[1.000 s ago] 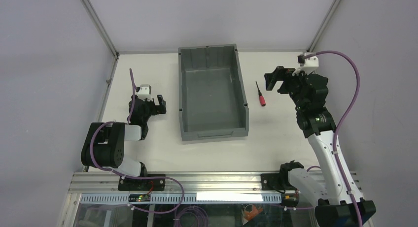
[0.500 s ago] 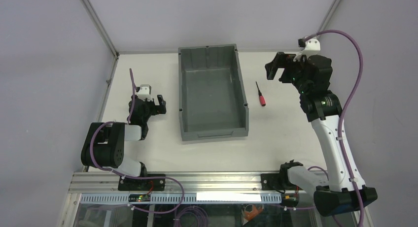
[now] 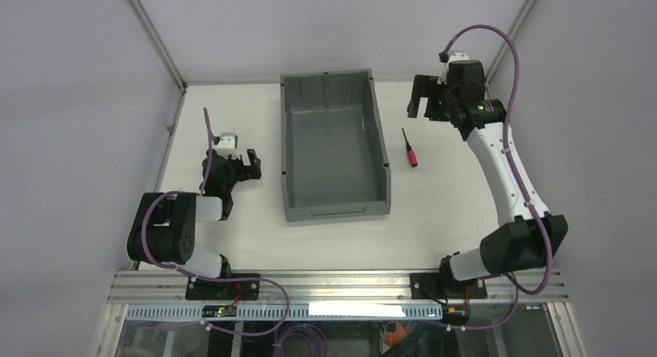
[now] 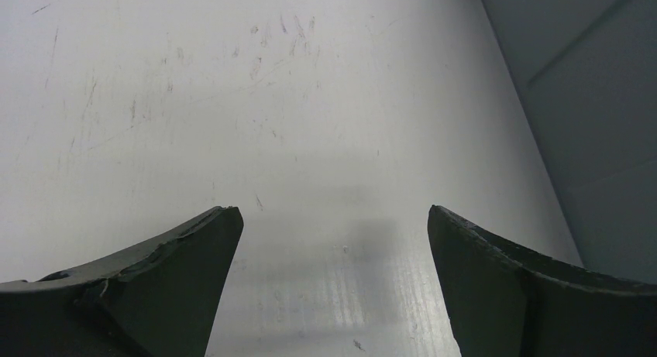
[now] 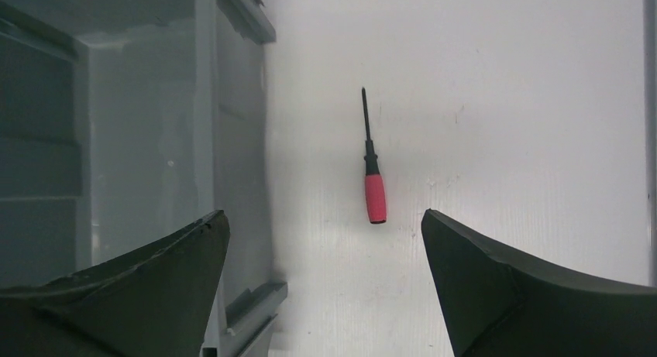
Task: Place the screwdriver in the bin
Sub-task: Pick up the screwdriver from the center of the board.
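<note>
The screwdriver [image 3: 408, 148], with a red handle and thin black shaft, lies on the white table just right of the grey bin [image 3: 288, 140]. In the right wrist view the screwdriver [image 5: 373, 188] lies ahead of the jaws, next to the bin's wall [image 5: 232, 140]. My right gripper [image 3: 422, 103] is open and empty, raised above the table behind the screwdriver. My left gripper [image 3: 251, 163] is open and empty, low over the table left of the bin; its wrist view shows bare table between the fingers [image 4: 194, 256] and the bin wall [image 4: 589, 140] at right.
The bin stands in the middle of the table and holds nothing. Grey enclosure walls and metal posts [image 3: 155, 39] bound the table at back and sides. A metal rail [image 3: 333, 283] runs along the near edge.
My right arm has stretched out and swung its gripper toward the back of the table, up and a little left, above the screwdriver. The left arm and the screwdriver have not moved.
</note>
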`<action>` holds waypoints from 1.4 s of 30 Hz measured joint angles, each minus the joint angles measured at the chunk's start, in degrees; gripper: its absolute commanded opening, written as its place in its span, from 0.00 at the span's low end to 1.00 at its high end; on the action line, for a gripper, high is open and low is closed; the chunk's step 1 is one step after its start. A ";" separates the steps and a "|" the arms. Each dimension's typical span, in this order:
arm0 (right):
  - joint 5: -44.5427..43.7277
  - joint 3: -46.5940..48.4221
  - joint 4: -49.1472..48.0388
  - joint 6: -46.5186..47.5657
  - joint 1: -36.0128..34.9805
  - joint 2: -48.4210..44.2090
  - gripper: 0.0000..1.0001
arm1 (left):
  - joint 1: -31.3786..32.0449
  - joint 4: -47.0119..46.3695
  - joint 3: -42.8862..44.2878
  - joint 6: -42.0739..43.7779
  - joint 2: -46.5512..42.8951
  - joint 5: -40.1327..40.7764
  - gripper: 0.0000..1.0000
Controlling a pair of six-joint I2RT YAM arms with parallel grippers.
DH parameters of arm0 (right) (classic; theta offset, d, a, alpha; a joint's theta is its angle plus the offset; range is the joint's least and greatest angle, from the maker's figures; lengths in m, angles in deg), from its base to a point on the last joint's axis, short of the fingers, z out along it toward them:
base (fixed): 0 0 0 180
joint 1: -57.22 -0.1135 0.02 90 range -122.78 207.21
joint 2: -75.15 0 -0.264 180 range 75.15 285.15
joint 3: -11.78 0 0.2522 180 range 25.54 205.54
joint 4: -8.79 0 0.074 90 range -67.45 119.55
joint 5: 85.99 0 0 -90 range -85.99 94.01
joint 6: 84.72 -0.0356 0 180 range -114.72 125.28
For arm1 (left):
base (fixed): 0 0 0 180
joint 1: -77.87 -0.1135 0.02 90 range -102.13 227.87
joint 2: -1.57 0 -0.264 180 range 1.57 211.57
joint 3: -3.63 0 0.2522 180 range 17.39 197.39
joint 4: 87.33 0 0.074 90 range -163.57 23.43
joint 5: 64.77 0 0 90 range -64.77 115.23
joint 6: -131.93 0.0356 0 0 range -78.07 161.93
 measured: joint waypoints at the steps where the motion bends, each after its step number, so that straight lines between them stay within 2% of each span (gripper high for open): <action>1: -0.33 0.13 0.72 0.11 0.00 1.60 0.99 | 0.00 0.00 0.00 0.00 0.00 0.00 0.99; 16: -0.68 0.17 2.32 1.29 1.88 16.92 0.96 | 0.00 0.02 0.00 0.00 0.00 0.00 0.99; 42: -0.57 -0.83 1.46 1.27 2.14 33.44 0.68 | 0.00 0.02 0.00 -0.02 0.00 0.00 0.99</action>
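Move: The screwdriver lies on the table about 7 cm ahead of the right hand, hardly to either side of it, and some 27 cm below; its handle end is towards the robot. The bin stands to the left, its middle about 26 cm left of the screwdriver, level with it in reach and roughly 22 cm below the right hand. From the left hand the screwdriver is about 57 cm to the right, 7 cm farther out and 3 cm lower. Downward by some 24 cm, quickly at first and then slower, the right hand sinks beside the bin towards the screwdriver, easing about 3 cm forward early on. Its wrist tips the fingers some 35 degrees farther down until they point steeply at the table, while from mid-way the open jaws narrow by about a quarter, coming low on either side of the red handle without gripping. ##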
